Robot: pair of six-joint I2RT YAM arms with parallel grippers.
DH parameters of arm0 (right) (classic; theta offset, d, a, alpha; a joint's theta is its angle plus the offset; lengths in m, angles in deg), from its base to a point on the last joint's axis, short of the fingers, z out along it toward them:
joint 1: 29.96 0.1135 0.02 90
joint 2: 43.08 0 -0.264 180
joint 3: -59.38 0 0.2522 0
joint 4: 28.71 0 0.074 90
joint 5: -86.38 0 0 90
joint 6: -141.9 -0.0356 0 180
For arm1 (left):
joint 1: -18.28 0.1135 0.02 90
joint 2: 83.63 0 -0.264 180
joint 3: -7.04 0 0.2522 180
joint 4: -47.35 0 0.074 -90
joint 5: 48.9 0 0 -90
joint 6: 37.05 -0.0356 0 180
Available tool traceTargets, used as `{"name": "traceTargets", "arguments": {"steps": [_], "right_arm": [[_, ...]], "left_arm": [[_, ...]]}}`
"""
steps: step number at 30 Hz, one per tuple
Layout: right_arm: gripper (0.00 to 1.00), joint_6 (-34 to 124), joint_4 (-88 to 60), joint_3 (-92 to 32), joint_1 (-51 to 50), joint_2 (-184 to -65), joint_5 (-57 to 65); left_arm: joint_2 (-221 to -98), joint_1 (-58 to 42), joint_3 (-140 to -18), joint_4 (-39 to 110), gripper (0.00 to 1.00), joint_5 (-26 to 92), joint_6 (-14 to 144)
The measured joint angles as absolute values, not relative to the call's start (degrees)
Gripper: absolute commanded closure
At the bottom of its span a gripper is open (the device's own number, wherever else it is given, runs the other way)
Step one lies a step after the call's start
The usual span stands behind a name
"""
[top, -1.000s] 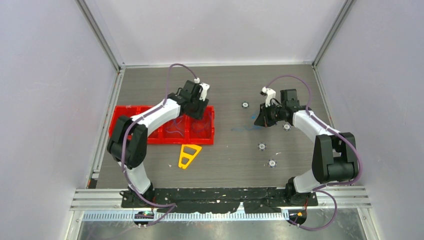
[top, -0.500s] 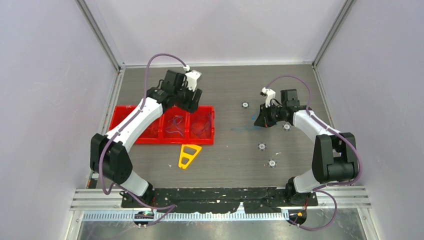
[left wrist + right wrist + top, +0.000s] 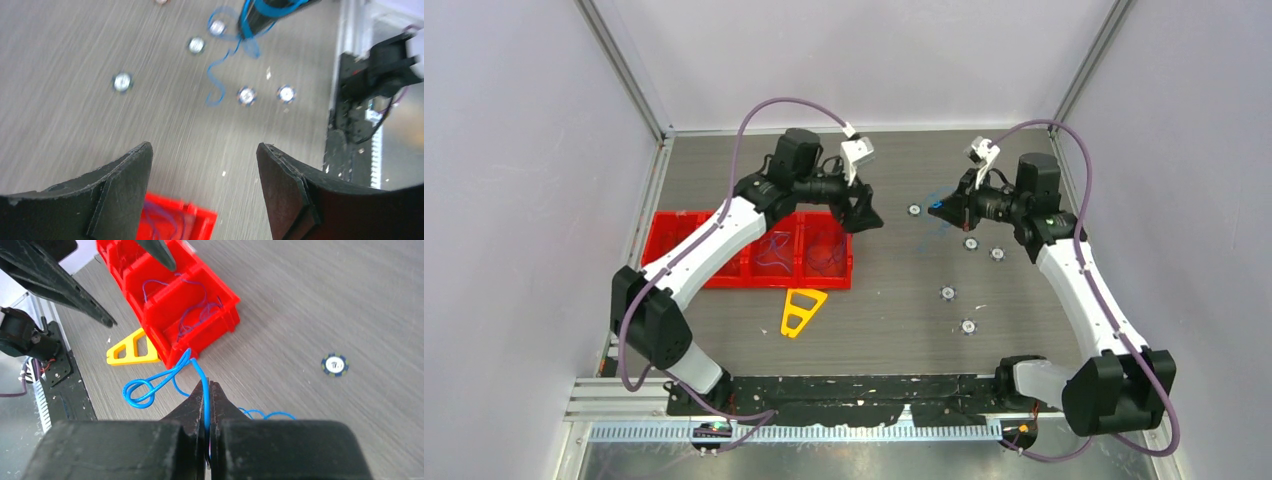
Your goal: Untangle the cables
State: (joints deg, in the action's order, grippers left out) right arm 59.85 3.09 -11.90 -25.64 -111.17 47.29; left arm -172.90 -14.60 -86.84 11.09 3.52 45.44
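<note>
A thin blue cable [image 3: 141, 390] is pinched between the jaws of my shut right gripper [image 3: 206, 386]. One looped end sticks out ahead of the tips and the rest hangs above the table [image 3: 218, 85]. In the top view the right gripper [image 3: 940, 208] hangs over mid-table. My left gripper [image 3: 865, 216] is a short way to its left, just past the red bin's right end. Its jaws stand wide open [image 3: 202, 148] with nothing between them. More hair-thin cables [image 3: 196, 315] lie in the red bin's compartments [image 3: 776, 256].
The red divided bin [image 3: 724, 276] sits left of centre, with a yellow triangular piece [image 3: 802, 310] in front of it. Several small round discs [image 3: 946, 293] are scattered on the table's right half, one near the far side [image 3: 914, 210]. Walls close in the table on three sides.
My left arm has swung from over the red bin toward mid-table and its jaws have spread wider. My right gripper has risen and moved back, lifting the blue cable off the table.
</note>
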Motion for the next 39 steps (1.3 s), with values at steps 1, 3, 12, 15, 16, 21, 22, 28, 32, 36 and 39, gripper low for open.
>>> {"name": "traceTargets", "arguments": {"steps": [1, 3, 12, 15, 16, 21, 22, 28, 32, 36, 39], "right_arm": [[0.95, 59.6, 2.8, -12.3, -25.6, -110.5, 47.8], [0.95, 59.2, 2.1, -12.8, -25.4, -109.4, 48.9], [0.95, 59.5, 1.6, -12.9, -22.2, -107.5, 52.3], [0.95, 60.4, 1.4, -12.9, -20.6, -106.2, 53.1], [0.95, 60.8, 1.4, -12.9, -20.3, -105.7, 53.3], [0.8, 62.6, 1.7, -12.9, -19.8, -104.2, 53.5], [0.77, 62.8, 1.9, -12.9, -19.9, -104.2, 53.4], [0.44, 63.8, 3.0, -12.9, -19.7, -104.6, 52.5], [0.25, 64.0, 4.0, -12.8, -19.7, -105.8, 51.4], [0.12, 64.4, 4.8, -12.6, -19.7, -106.3, 50.0], [0.02, 65.2, 5.7, -12.5, -19.7, -106.8, 48.6]], "left_arm": [[-173.4, -15.5, -88.5, 12.1, 0.22, 2.0, 45.9], [-174.3, -17.0, -91.2, 14.9, 0.22, -0.3, 47.3], [-175.9, -22.0, -92.6, 25.3, 0.36, -4.6, 54.6], [-176.7, -23.2, -92.6, 25.9, 0.57, -4.7, 55.3], [-176.9, -23.4, -92.6, 25.9, 0.66, -4.7, 55.1], [-176.9, -24.0, -92.6, 25.0, 1.0, -5.0, 53.9], [-176.6, -24.0, -92.5, 25.0, 1.0, -4.8, 54.0], [-171.0, -21.3, -87.3, 26.5, 1.0, -4.5, 58.1], [-165.6, -14.8, -86.2, 27.3, 1.0, -4.4, 62.8], [-160.8, -7.9, -86.1, 25.0, 1.0, -4.3, 64.3], [-156.9, -2.3, -85.4, 21.5, 1.0, -4.8, 64.5]]}}
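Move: The blue cable hangs in the right hand's shut fingertips, about 12 cm to the left hand's right, nearly level in height and 1 cm farther out. The red bin's right compartment is some 9 cm left and 3 cm ahead of the left hand, about 16 cm below. From the right hand, the left gripper waits about 12 cm left and 1 cm back, level in height; the far chip is 10 cm ahead, 3 cm left, 18 cm down. Left hand reaches up-right, pinches the blue cable; right hand opens; left hand lifts it about 15 cm leftward. ##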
